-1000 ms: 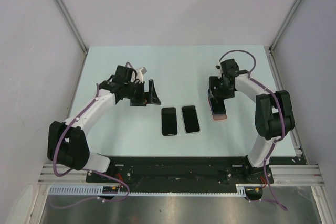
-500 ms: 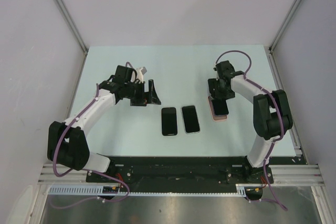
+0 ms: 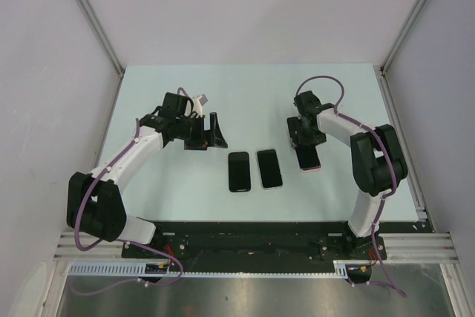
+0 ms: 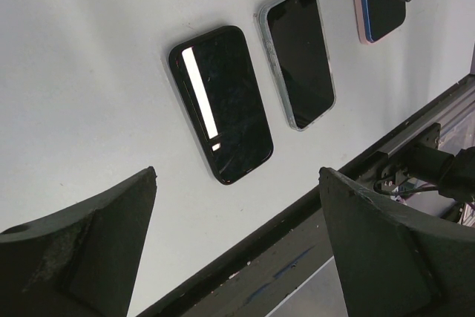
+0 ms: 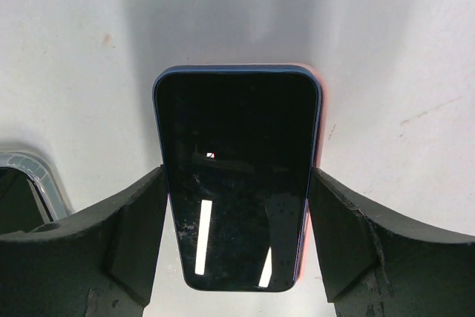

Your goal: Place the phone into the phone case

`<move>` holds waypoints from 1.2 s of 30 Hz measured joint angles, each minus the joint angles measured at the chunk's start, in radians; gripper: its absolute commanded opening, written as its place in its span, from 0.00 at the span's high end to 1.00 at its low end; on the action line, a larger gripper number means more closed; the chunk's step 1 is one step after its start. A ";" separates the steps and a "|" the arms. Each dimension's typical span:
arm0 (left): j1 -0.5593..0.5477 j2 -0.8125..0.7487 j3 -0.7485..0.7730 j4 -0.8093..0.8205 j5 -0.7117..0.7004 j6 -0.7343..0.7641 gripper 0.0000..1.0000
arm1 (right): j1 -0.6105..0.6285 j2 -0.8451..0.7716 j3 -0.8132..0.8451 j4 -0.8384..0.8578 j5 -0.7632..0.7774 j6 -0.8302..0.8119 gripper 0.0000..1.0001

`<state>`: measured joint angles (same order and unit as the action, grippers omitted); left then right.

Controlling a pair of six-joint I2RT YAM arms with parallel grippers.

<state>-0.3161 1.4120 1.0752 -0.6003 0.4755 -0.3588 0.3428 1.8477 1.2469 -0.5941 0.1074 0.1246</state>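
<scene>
A dark phone with blue edges (image 5: 234,176) lies on a pink phone case (image 5: 315,146), shifted so a pink strip shows along its right side. My right gripper (image 5: 236,176) stands over it, one finger against each long side, shut on the phone. From above, phone (image 3: 308,155) and pink phone case (image 3: 311,168) lie right of centre under the right gripper (image 3: 305,139). My left gripper (image 3: 215,135) hangs open at centre left. In its wrist view the left gripper (image 4: 237,171) holds nothing, and the pink phone case (image 4: 359,12) shows at the top right.
A bare black phone (image 3: 238,171) and a phone in a clear case (image 3: 269,168) lie side by side in the middle of the table; the left wrist view shows the black phone (image 4: 220,102) and the clear-cased phone (image 4: 299,57). A black rail (image 3: 252,231) runs along the near edge.
My right wrist and forearm have swung a little to the left over the pink case. The phone stays between its fingers. The left arm has not moved.
</scene>
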 measured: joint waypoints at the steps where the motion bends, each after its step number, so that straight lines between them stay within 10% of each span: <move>1: 0.000 0.000 0.000 0.000 0.000 0.000 0.06 | 0.004 0.000 0.000 0.000 0.008 0.003 0.23; 23: 0.000 -0.008 0.000 0.000 0.001 0.000 0.06 | -0.001 -0.004 -0.002 -0.019 0.029 0.024 0.16; 27: 0.000 -0.008 0.000 0.000 0.002 0.000 0.06 | -0.048 -0.011 -0.007 -0.020 -0.048 0.010 0.01; 36: -0.017 -0.023 0.000 0.002 -0.055 -0.007 0.07 | -0.177 -0.030 -0.032 -0.008 -0.288 -0.006 0.03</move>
<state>-0.3332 1.3895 1.0752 -0.5987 0.4210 -0.3656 0.1661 1.8179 1.2144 -0.6025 -0.1810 0.1181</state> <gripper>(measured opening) 0.938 0.991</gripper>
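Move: The right hand holds the phone by its long sides just over the pink case, whose middle is about 1 cm below the hand and roughly level with it otherwise, at most 1 cm to the right. The clear-cased phone lies some 14 cm to the right hand's left and 6 cm nearer the base, the black phone about 25 cm left and 7 cm nearer. From the idle left hand the pink case is about 34 cm right, 8 cm ahead and 12 cm below. The right hand lets go of the phone on the pink case, at first almost staying in place low over it while the fingers only ease and narrow a little and the hand creeps back less than 1 cm. Then it slides about 2 cm to its right with barely any rise, opening the fingers wide and rolling some 15 degrees so that its left side lifts, the right finger ending clear of the phone's edge. ##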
